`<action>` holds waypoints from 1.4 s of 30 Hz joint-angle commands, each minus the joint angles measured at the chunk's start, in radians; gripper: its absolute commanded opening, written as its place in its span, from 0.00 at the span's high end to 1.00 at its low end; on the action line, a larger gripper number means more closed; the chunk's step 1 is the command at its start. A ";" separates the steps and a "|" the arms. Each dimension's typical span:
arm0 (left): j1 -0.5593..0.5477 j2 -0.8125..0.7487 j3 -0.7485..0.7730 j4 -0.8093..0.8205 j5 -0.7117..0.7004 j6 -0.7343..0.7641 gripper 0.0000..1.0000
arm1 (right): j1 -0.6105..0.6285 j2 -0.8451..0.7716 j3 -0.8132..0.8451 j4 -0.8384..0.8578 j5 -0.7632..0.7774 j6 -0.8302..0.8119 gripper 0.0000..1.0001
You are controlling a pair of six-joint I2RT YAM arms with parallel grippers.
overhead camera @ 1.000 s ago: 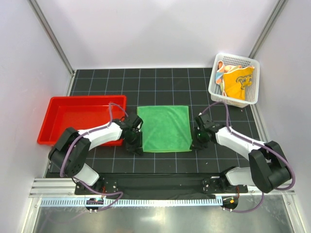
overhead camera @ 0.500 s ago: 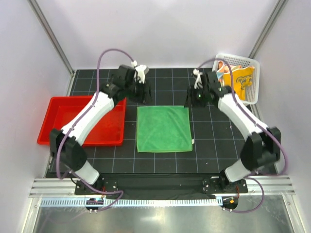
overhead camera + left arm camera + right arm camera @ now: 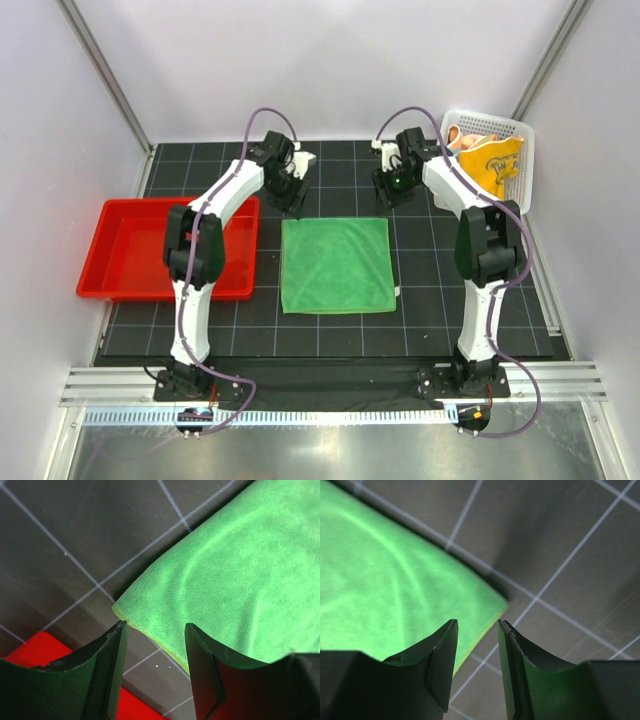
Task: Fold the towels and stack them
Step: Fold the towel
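A plain green towel (image 3: 335, 265) lies flat and square on the black gridded mat. My left gripper (image 3: 299, 203) hovers over its far left corner, and my right gripper (image 3: 384, 197) over its far right corner. In the left wrist view the left gripper (image 3: 155, 655) stands open, with the green towel's (image 3: 240, 575) corner just ahead of the fingertips and nothing held. The right gripper (image 3: 477, 645) is also open and empty, over the towel's (image 3: 390, 590) edge. An orange towel (image 3: 492, 165) sits crumpled in the white basket (image 3: 447, 185).
A red tray (image 3: 110, 225) stands left of the towel, and its corner (image 3: 30, 652) shows under the left fingers. The white mesh basket is at the far right corner. White walls and metal posts close in the mat on three sides.
Both arms swung from the towel's near corners out to its far corners. Both grippers opened wider. The green towel has not moved.
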 commanded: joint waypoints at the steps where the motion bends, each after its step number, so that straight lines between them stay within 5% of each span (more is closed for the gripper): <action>1: -0.004 -0.011 0.094 -0.028 0.043 0.103 0.47 | -0.016 0.065 0.100 -0.076 -0.021 -0.105 0.56; 10: -0.004 0.143 0.183 -0.143 0.052 0.187 0.51 | -0.034 0.151 0.165 -0.137 -0.076 -0.217 0.52; 42: 0.018 0.250 0.241 -0.172 -0.002 0.238 0.50 | -0.054 0.271 0.243 -0.164 -0.163 -0.282 0.57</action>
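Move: The left gripper hangs over the green towel's far left corner: the corner is roughly 8 cm below, 2 cm ahead and 2 cm left, with the red bin's middle about 31 cm left and 7 cm back. For the right gripper, the far right corner is some 8 cm below, 2 cm ahead and 1 cm right; the towel's white tag sits about 19 cm back and 2 cm right, the white basket around 19 cm ahead and 29 cm right. Lower both half-open grippers about 6 cm onto the towel's two far corners. Take the right one straight down while turning it some 10 degrees counter-clockwise; let the left first lift and reach 1 to 2 cm forward, then come back and sink, turning clockwise by as much. Bring the corners in between the fingertips and don't close yet. ##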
